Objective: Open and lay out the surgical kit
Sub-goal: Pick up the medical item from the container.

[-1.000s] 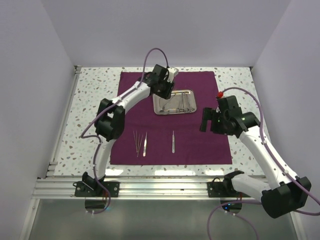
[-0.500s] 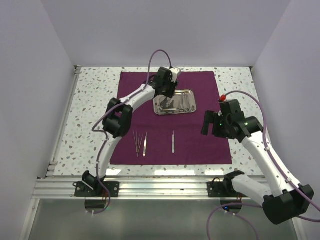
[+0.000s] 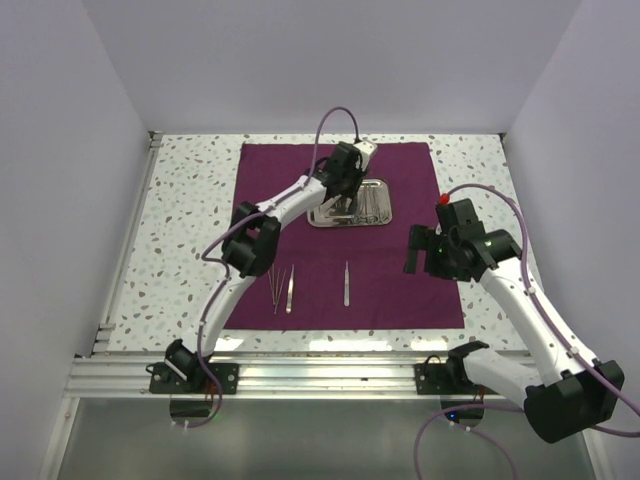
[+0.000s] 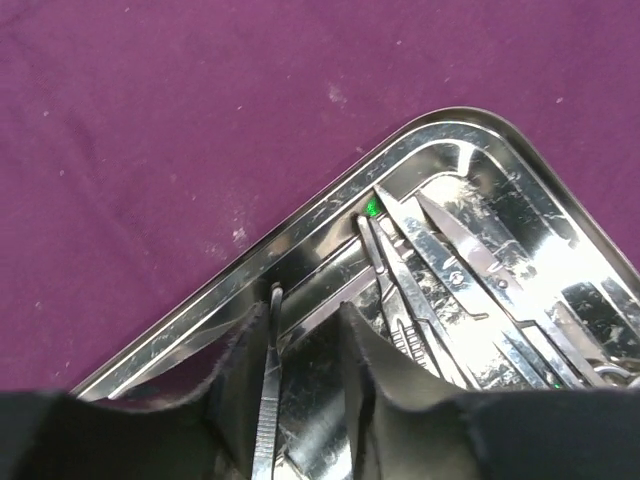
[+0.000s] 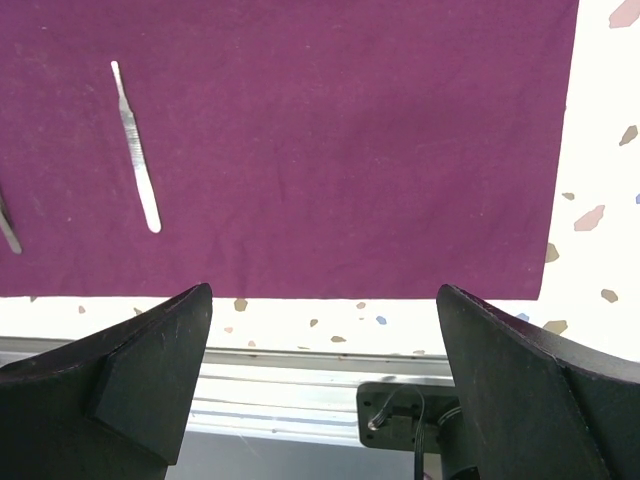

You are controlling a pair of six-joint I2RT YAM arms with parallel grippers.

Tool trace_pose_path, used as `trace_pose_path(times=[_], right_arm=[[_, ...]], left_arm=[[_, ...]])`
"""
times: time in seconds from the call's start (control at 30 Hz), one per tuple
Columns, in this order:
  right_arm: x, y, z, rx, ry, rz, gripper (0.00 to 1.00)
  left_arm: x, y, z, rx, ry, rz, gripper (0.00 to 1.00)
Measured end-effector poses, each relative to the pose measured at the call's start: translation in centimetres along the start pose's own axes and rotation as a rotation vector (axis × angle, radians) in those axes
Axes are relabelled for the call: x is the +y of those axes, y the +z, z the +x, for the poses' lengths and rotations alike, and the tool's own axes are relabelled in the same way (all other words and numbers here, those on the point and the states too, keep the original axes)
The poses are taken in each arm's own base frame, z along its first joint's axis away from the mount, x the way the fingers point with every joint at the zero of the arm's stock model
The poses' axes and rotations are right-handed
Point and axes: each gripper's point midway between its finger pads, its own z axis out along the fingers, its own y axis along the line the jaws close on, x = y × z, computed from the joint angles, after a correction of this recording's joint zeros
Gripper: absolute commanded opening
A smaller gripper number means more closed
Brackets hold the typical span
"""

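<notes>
The dark purple cloth [image 3: 400, 285] lies spread flat on the table. The steel tray [image 3: 388, 205] stands on its far half and holds several silver instruments [image 4: 440, 270]. My left gripper [image 3: 341, 207] reaches down into the tray's far side, left of the middle. In the left wrist view this gripper [image 4: 300, 310] is open. A thin silver instrument [image 4: 268, 380] lies along its left finger, with a gap to the right finger. Tweezers [image 3: 273, 284], a second slim tool [image 3: 290, 289] and a straight handle [image 3: 347, 283] lie on the near cloth. My right gripper [image 3: 413, 250] hangs wide open and empty above the cloth's right side.
In the right wrist view the open right gripper [image 5: 322, 290] looks down on the cloth's near right corner [image 5: 545, 270], the straight handle [image 5: 135, 148] and the aluminium rail [image 5: 280, 390] at the table's front edge. White walls close in three sides of the speckled tabletop [image 3: 190, 200].
My left gripper has moved right and down, from the tray's left edge into the tray. The right gripper has barely shifted and stays wide open.
</notes>
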Motion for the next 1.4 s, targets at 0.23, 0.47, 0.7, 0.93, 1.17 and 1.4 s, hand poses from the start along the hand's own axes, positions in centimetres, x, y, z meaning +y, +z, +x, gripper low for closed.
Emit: trace_pose_path(times=[0.23,0.47,0.7,0.93,1.17,1.4], right_arm=[[-0.3,0.7,0.1,0.023,-0.016,0.025,0.98],[-0.3,0.8,0.0,0.02,-0.031,0.024,0.98],[-0.4,0.8,-0.2,0.016,-0.047,0.023,0.98],[-0.4,0.8,-0.2,0.013,-0.059,0.023,0.98],[-0.4,0.8,-0.3,0.01,-0.063,0.021,0.98],[-0.4,1.0,-0.3,0.016,-0.063,0.024,0.98]], left_arm=[[2.5,-0.6,0.9,0.048,0.04,-0.174,0.25],[4.2,-1.0,1.5,0.073,0.04,-0.25,0.23],[4.1,-1.0,1.6,0.081,0.005,-0.209,0.13],[4.0,-0.9,1.6,0.1,-0.017,-0.162,0.01],[3.8,-0.9,1.7,0.107,-0.03,-0.116,0.0],[4.1,-1.1,1.6,0.1,-0.095,-0.072,0.0]])
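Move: The medical item, a slim ribbed handle, already lies loosely between the left fingers near its far tip. Its middle is about 3 cm back, 3 cm left and 1 cm below the left hand. The ribbed forceps lie roughly 4 cm back and 4 cm right of that hand, with scissors some 7 cm right and 4 cm back. The tray's left rim is about 12 cm left and 3 cm back. From the right hand the item is roughly 30 cm ahead, 18 cm left and 13 cm below. Leftward along the inside of the tray's far rim, away from the forceps and scissors, the left hand sweeps about 4.5 cm, rolling its left side up and turning counter-clockwise some 10 degrees. It then nearly stays in place while the half-open fingers finish shutting and pinch the medical item just behind its far tip; the roll eases back. ##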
